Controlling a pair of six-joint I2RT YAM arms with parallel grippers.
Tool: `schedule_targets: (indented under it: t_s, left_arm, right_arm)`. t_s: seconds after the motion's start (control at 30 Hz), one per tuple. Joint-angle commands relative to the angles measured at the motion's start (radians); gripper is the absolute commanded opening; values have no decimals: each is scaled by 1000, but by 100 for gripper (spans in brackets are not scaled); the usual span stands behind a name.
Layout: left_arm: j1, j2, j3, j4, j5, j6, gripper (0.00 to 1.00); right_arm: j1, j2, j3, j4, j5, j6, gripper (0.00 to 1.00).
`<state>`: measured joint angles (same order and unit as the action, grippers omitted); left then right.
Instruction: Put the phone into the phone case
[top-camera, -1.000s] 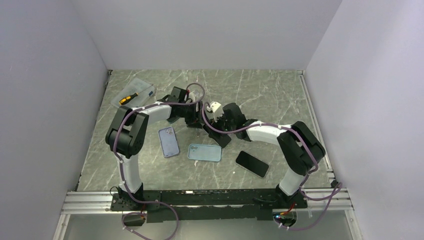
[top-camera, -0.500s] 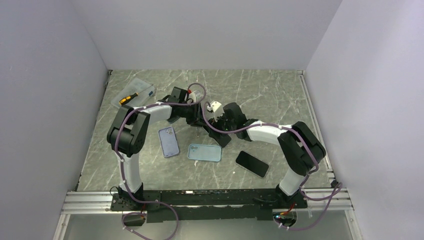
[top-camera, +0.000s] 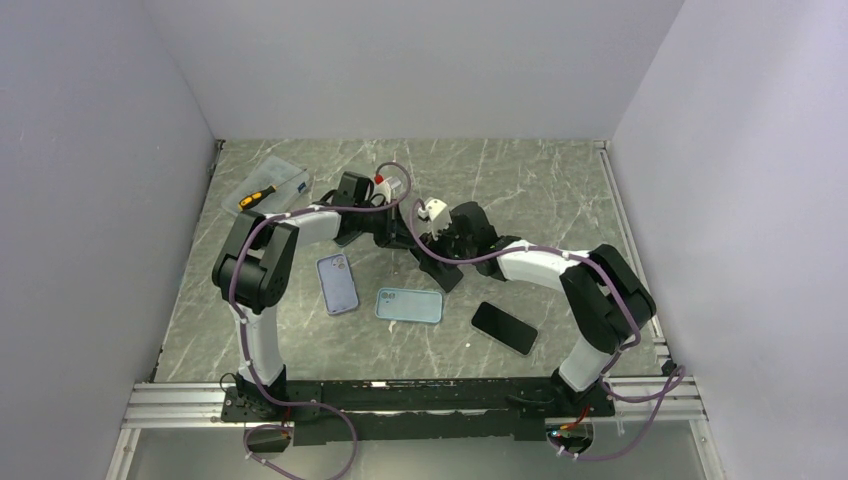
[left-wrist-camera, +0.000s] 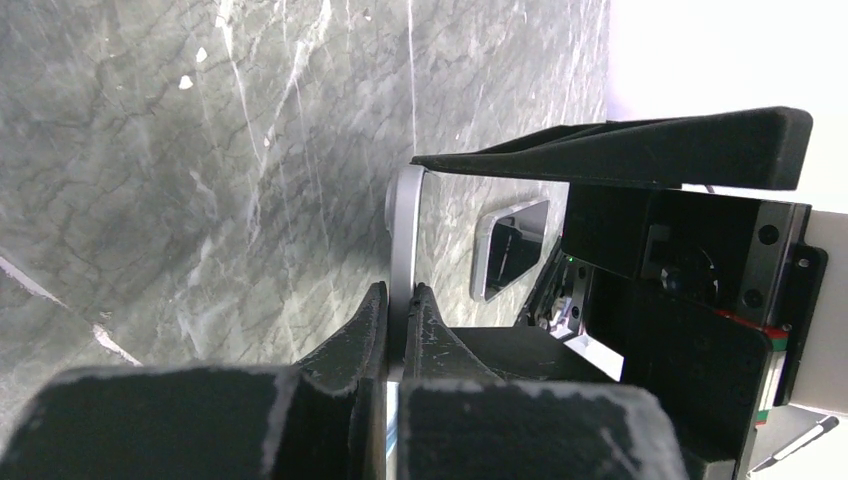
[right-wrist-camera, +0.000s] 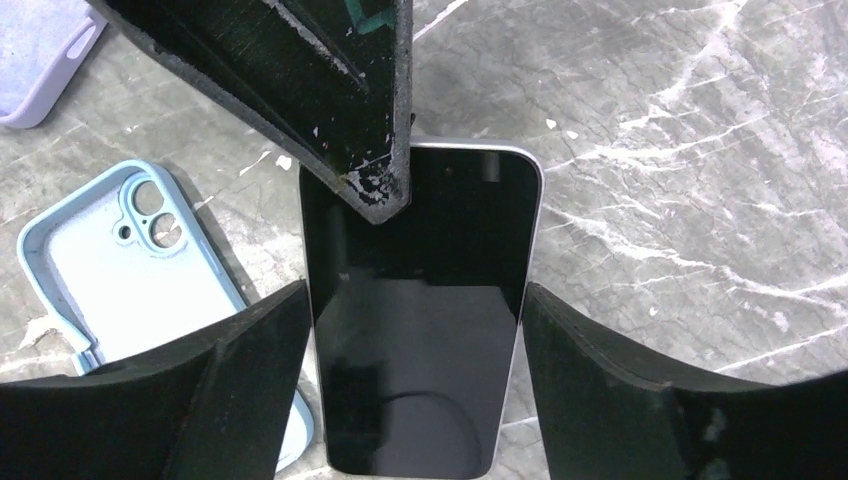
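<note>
A phone with a dark screen (right-wrist-camera: 420, 340) hangs above the marble table between both arms. My right gripper (right-wrist-camera: 415, 295) spans its width, one finger at each long side. My left gripper (left-wrist-camera: 398, 300) is shut on the phone's thin silver edge (left-wrist-camera: 405, 225); its black fingertips (right-wrist-camera: 385, 195) show at the phone's far end in the right wrist view. The light blue phone case (right-wrist-camera: 120, 270) lies open side up just left of the held phone, and near the table's middle (top-camera: 409, 305) in the top view. There both grippers meet (top-camera: 418, 238) behind the case.
A purple case (top-camera: 338, 283) lies left of the blue one. A second black phone (top-camera: 503, 327) lies flat to the right, near the right arm. A clear box with a screwdriver (top-camera: 268, 187) sits at the back left. Walls enclose three sides.
My left gripper has closed from wide open onto the phone's edge. The right gripper has begun to open. Both arms have barely shifted.
</note>
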<state>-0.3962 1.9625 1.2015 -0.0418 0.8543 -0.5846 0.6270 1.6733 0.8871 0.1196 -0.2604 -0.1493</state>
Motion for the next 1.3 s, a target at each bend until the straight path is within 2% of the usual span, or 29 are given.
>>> schedule_targets:
  t_s: [0.0,0.07,0.13,0.2,0.47,0.7,0.97,1.27]
  left_arm:
    - [-16,-49,-29,55,32,-55,0]
    - [-16,-59,-39,82,33,-72,0]
    - [-16,-71,-50,107,36,-92,0]
    - [-16,-81,-56,116,33,-102,0]
    - [-16,-147,-70,128,13,-120,0]
    - [-16,-254,-111,115,-17,-115,0]
    - [-16,-462,-258,150,-105,-173,0]
    - [-17,-761,-464,206,-199,-277,0]
  right_arm:
    - [4,-26,32,33,24,1,80]
    - [4,-32,38,20,30,3,85]
    - [4,-44,41,10,34,7,96]
    - [3,-63,38,8,40,14,100]
    - [2,-197,6,-19,52,61,100]
    - [2,-394,-43,-59,109,147,100]
    - [2,-573,-66,-187,126,340,98]
    - [2,-750,-142,-250,111,568,94]
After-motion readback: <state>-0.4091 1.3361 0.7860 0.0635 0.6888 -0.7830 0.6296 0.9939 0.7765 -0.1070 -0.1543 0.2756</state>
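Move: Both hands hold the phone, its middle about 5 cm to the left hand's right and 4 cm back, slightly lower. The blue case lies about 12 cm back from the left hand and 7 cm below; the purple case is 17 cm to that hand's left and 7 cm back. From the right hand, the phone's middle is almost at the pads, the blue case roughly 11 cm back, 7 cm left and 5 cm lower, and a loose phone 16 cm back, 15 cm right. Right opens off the phone, rising about 16 cm; left, still pinching, carries it 9 cm up and back. ##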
